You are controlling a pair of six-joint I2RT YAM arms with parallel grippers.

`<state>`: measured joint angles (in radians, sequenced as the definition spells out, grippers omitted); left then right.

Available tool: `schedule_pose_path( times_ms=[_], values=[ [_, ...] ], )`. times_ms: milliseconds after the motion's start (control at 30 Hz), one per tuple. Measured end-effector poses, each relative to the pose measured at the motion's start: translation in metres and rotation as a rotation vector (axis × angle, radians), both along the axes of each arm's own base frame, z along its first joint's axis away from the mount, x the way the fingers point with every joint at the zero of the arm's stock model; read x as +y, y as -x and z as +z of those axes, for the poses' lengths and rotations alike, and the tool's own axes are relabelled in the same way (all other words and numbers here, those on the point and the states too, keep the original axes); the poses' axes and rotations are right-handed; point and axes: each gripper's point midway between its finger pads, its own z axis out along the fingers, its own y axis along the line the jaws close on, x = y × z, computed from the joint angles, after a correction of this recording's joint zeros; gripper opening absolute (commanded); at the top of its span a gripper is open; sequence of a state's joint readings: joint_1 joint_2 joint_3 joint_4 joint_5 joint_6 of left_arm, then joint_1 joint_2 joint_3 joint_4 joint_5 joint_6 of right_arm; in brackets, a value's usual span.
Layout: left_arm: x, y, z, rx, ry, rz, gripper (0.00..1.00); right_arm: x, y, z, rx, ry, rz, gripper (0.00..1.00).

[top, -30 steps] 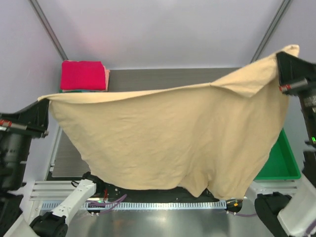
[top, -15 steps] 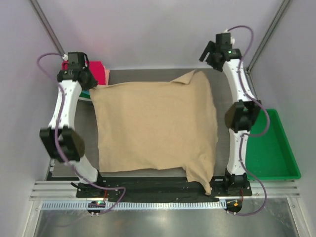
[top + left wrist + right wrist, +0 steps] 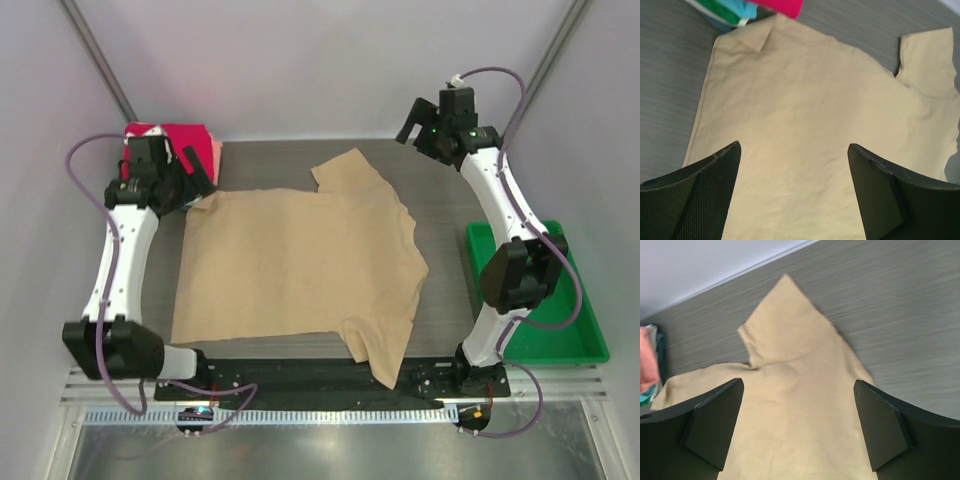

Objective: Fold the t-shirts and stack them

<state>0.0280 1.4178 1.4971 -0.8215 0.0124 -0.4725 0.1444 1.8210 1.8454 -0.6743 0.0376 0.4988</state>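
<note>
A tan t-shirt (image 3: 300, 265) lies spread flat on the grey table, one sleeve (image 3: 345, 170) pointing to the back and another corner (image 3: 385, 360) draped over the near black rail. My left gripper (image 3: 198, 175) hovers open over the shirt's back left corner, beside the stack of folded t-shirts (image 3: 185, 145) topped by a pink-red one. My right gripper (image 3: 412, 125) stands open above the table to the right of the back sleeve. The left wrist view shows the open left gripper (image 3: 794, 147) above the tan cloth (image 3: 805, 95). In the right wrist view the right gripper (image 3: 799, 382) is empty beside the sleeve (image 3: 787, 330).
A green plastic tray (image 3: 585, 345) sits at the right edge of the table beside the right arm. The folded stack's green and teal layers (image 3: 725, 10) touch the shirt's corner. The back wall runs close behind both grippers.
A second ago the tan shirt hung stretched in the air between both shut grippers. It has dropped flat onto the table, and both grippers have opened and let it go.
</note>
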Motion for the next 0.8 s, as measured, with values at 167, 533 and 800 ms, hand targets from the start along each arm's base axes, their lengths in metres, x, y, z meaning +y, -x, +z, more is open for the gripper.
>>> schedule_pose_path(
  times_ms=[167,533,800],
  values=[
    [-0.001,0.05,-0.02,0.008,0.001,0.004,0.87,0.065,-0.002,-0.023,-0.01,-0.043,0.149,0.96],
    [0.006,0.114,-0.04,-0.026,-0.046,0.024,0.87,0.147,-0.001,-0.171,0.264,-0.072,0.335,0.94],
    [0.001,0.12,-0.104,0.129,0.01,0.059,0.84,0.158,-0.021,-0.204,0.279,-0.086,0.341,0.94]
  ],
)
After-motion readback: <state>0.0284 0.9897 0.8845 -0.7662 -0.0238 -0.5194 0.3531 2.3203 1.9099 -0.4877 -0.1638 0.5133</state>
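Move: The spread tan t-shirt lies about 25 cm below both open hands. The right hand goes for its shoulder area beside the far sleeve seam, some 15 cm left and 3 cm ahead; the far sleeve's middle is about 18 cm left and 12 cm ahead, the armpit notch 23 cm left and 5 cm ahead. For the left hand the shirt's near-left corner is some 24 cm back and 5 cm left, its far-left corner 15 cm ahead and 1 cm left, and the folded stack 22 cm ahead, 4 cm left. The right hand, fingers staying wide open, swings about 16 cm left, then drops some 20 cm towards the t-shirt just on the near side of the far sleeve seam, turning about 20 degrees counter-clockwise and tipping its fingers further down as it goes. At the same time the left hand, also open, draws back about 12 cm from the folded stack along the shirt's left part towards its near-left corner, sinking about 10 cm in two dips, the second still under way; neither hand is seen to touch the cloth yet. ##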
